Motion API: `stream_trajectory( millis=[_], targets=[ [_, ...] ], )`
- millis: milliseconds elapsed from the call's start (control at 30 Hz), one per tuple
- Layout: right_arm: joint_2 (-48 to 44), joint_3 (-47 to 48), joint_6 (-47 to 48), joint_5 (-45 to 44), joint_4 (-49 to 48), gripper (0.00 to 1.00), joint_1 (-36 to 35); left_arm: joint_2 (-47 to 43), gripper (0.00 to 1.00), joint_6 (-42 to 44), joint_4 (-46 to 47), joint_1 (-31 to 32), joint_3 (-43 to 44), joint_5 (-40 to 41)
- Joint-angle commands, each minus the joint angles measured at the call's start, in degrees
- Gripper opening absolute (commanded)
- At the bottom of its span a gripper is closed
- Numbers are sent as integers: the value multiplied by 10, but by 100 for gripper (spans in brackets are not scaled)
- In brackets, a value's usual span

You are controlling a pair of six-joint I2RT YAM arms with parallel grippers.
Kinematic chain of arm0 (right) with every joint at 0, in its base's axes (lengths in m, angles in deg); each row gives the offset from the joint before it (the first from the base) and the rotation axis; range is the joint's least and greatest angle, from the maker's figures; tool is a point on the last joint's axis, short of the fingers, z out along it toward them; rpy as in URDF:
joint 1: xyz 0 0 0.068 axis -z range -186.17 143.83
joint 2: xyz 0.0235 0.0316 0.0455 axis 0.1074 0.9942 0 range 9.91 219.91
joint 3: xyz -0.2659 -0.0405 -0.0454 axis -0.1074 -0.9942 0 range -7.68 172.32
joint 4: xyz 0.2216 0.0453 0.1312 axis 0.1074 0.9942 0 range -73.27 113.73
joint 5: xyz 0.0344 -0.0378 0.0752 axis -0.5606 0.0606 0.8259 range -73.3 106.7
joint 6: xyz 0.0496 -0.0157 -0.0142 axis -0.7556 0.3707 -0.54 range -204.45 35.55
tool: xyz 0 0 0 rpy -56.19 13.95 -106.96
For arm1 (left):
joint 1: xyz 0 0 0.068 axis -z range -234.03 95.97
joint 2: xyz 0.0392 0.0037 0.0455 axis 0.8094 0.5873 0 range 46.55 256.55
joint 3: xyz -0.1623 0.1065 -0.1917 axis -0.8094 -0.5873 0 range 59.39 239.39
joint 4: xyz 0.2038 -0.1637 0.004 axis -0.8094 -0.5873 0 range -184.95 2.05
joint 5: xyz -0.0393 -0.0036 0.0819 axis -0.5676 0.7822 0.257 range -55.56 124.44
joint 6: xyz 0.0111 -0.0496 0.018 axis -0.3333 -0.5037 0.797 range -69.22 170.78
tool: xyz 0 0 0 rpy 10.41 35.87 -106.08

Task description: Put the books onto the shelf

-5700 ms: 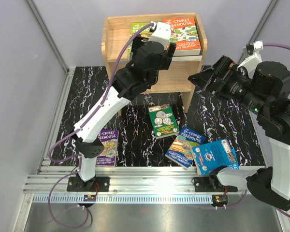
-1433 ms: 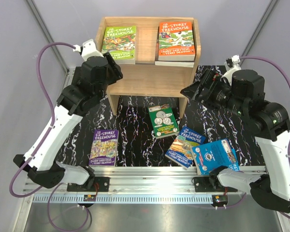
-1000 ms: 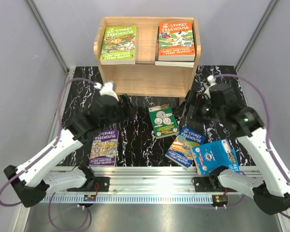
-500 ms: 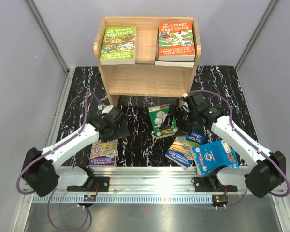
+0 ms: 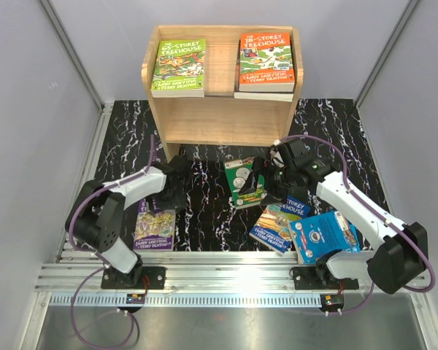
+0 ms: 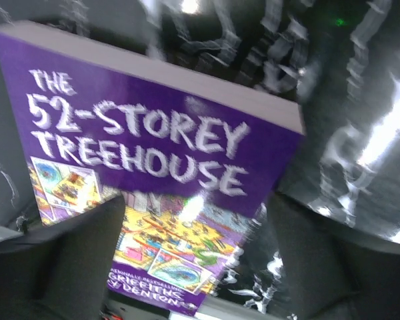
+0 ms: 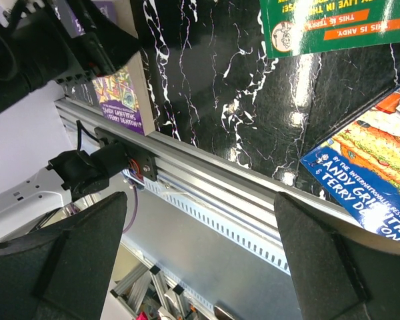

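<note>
Three books lie flat on the top tier of the wooden shelf (image 5: 219, 117): a green one (image 5: 179, 65) and an orange one (image 5: 266, 62) on top of another. On the black table lie a purple book (image 5: 155, 227), a green coin-cover book (image 5: 242, 182), a blue Treehouse book (image 5: 276, 222) and a bright blue book (image 5: 325, 235). My left gripper (image 5: 177, 189) hangs open low over the purple book's far end. In the left wrist view the purple book (image 6: 153, 160) fills the frame, its lower corner between the spread fingers of that gripper (image 6: 197, 260). My right gripper (image 5: 263, 184) is open beside the green coin book, holding nothing.
In the right wrist view, the right gripper (image 7: 200, 260) looks toward the near aluminium rail (image 7: 240, 193), with the green book's (image 7: 327, 27) edge above, the blue book (image 7: 373, 173) at the right, and the purple book (image 7: 123, 87) and left arm (image 7: 40, 47) at the left. The shelf's lower tier (image 5: 219, 130) is bare.
Both arms have dropped towards the table and folded in. The left gripper moved over the purple book's far end; the right one stopped above the table near the green coin book.
</note>
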Motion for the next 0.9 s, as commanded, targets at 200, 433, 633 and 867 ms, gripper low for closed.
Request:
stream_trajectory(
  millis=[200,433,633,867],
  targets=[
    [-14,22,9,-9,13,100,-2,-32,39,57,134,-121,-113,-113],
    [6,31,16,-12,13,100,-2,-40,0,81,157,-132,-103,-186],
    [14,26,18,-16,2,100,-2,-103,0,4,153,-73,-73,-270],
    [26,14,20,-17,-13,100,-2,-86,0,-103,181,69,24,-311]
  ],
)
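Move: The 52-Storey Treehouse book lies partly under the left hand's open fingers, its middle about 5 cm to the left, 5 cm back and 1 cm below; the fingers are over its right side, near the top. The foot of the shelf's front left leg is some 13 cm ahead and 1 cm to the right. The green book lies about 25 cm right and 9 cm ahead. From the right hand, the 52-Storey book is roughly 33 cm left, 4 cm back and 16 cm lower. The purple 52-Storey book is pinched by its front cover and some pages near the right edge: the left hand edges about 3 cm left and 2 cm forward while its fingers shut. Then it hauls the book right, speeding up over some 12 cm and climbing to about 4 cm above its starting height, fingertips swinging rightward by about 30 degrees. ##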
